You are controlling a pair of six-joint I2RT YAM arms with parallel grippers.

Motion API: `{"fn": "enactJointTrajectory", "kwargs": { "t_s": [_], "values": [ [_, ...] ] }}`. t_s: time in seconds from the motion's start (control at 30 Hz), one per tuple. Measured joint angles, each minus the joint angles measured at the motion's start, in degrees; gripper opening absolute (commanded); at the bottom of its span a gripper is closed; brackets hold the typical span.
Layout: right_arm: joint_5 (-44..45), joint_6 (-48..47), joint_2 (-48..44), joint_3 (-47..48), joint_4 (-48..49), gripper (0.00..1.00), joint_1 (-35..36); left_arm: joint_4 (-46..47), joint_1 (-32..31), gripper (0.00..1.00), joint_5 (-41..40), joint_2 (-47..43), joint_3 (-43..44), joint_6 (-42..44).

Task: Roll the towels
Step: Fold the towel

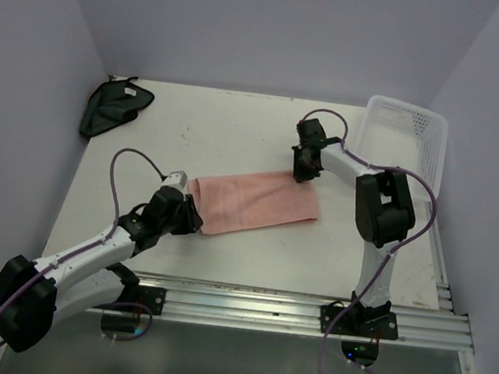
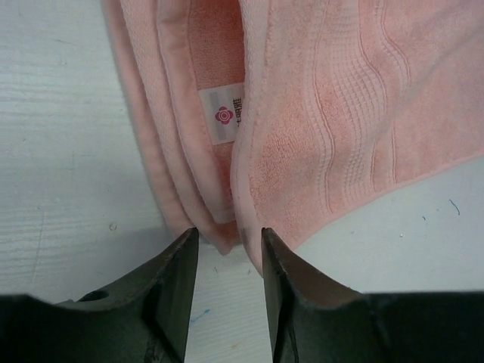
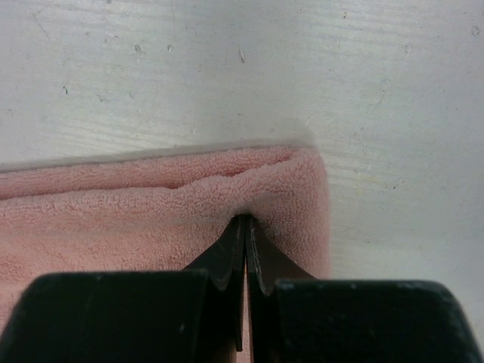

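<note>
A salmon-pink towel (image 1: pixel 257 201) lies folded into a long strip across the middle of the table. My left gripper (image 1: pixel 191 212) stands open at its left end. In the left wrist view the layered towel (image 2: pixel 340 113) with its white tag ends just at the tips of that gripper (image 2: pixel 227 234), and bare table shows between the jaws. My right gripper (image 1: pixel 303 170) is shut at the towel's far right corner. Its closed tips (image 3: pixel 246 219) press into the terry towel (image 3: pixel 113 212), which dimples around them. A small blackish cloth (image 1: pixel 111 105) lies bunched at the far left corner.
A white perforated basket (image 1: pixel 406 137) stands at the far right edge of the table. Purple walls close in the left, back and right sides. A metal rail (image 1: pixel 308 309) with the arm bases runs along the near edge.
</note>
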Motion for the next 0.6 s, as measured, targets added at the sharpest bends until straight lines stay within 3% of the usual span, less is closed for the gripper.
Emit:
{"fn": "enactJointTrajectory", "kwargs": {
  "t_s": [0.23,0.4,0.6],
  "values": [
    [-1.5,-0.2,-0.4,-0.2,0.0,0.01,-0.3,-4.4,0.0,0.59,-4.5,0.0,7.7,2.1],
    [-2.7,-0.2,-1.4,-0.5,-0.4,0.21,-0.3,-5.0,0.0,0.65,-8.1,1.4,15.1,5.0],
    [-2.9,-0.2,-5.9,-1.1,-2.3,0.26,-0.3,-4.5,0.0,0.65,-10.3,9.0,20.7,7.7]
  ]
}}
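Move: The towel's far left corner lies about 14 cm ahead of the left hand and 3 cm to its left, and its near left corner is right at those fingertips, about 1 cm back and 1 cm right; the white label is some 6 cm straight ahead. From the right hand, that far left corner is roughly 29 cm left and 4 cm back, while the towel's far right corner lies only 2 cm ahead and 3 cm right. Lifting clear of the towel's near left corner, the left hand arcs up about 10 cm and some 8 cm forward over the towel's left end towards its far corner, starting to sink at the last, its fingers spreading wider and pointing more forward by over 10 degrees. The right hand, its shut tips first still on the towel beside the far right corner, then comes free, rising 3 to 4 cm as the fingers part slightly. ##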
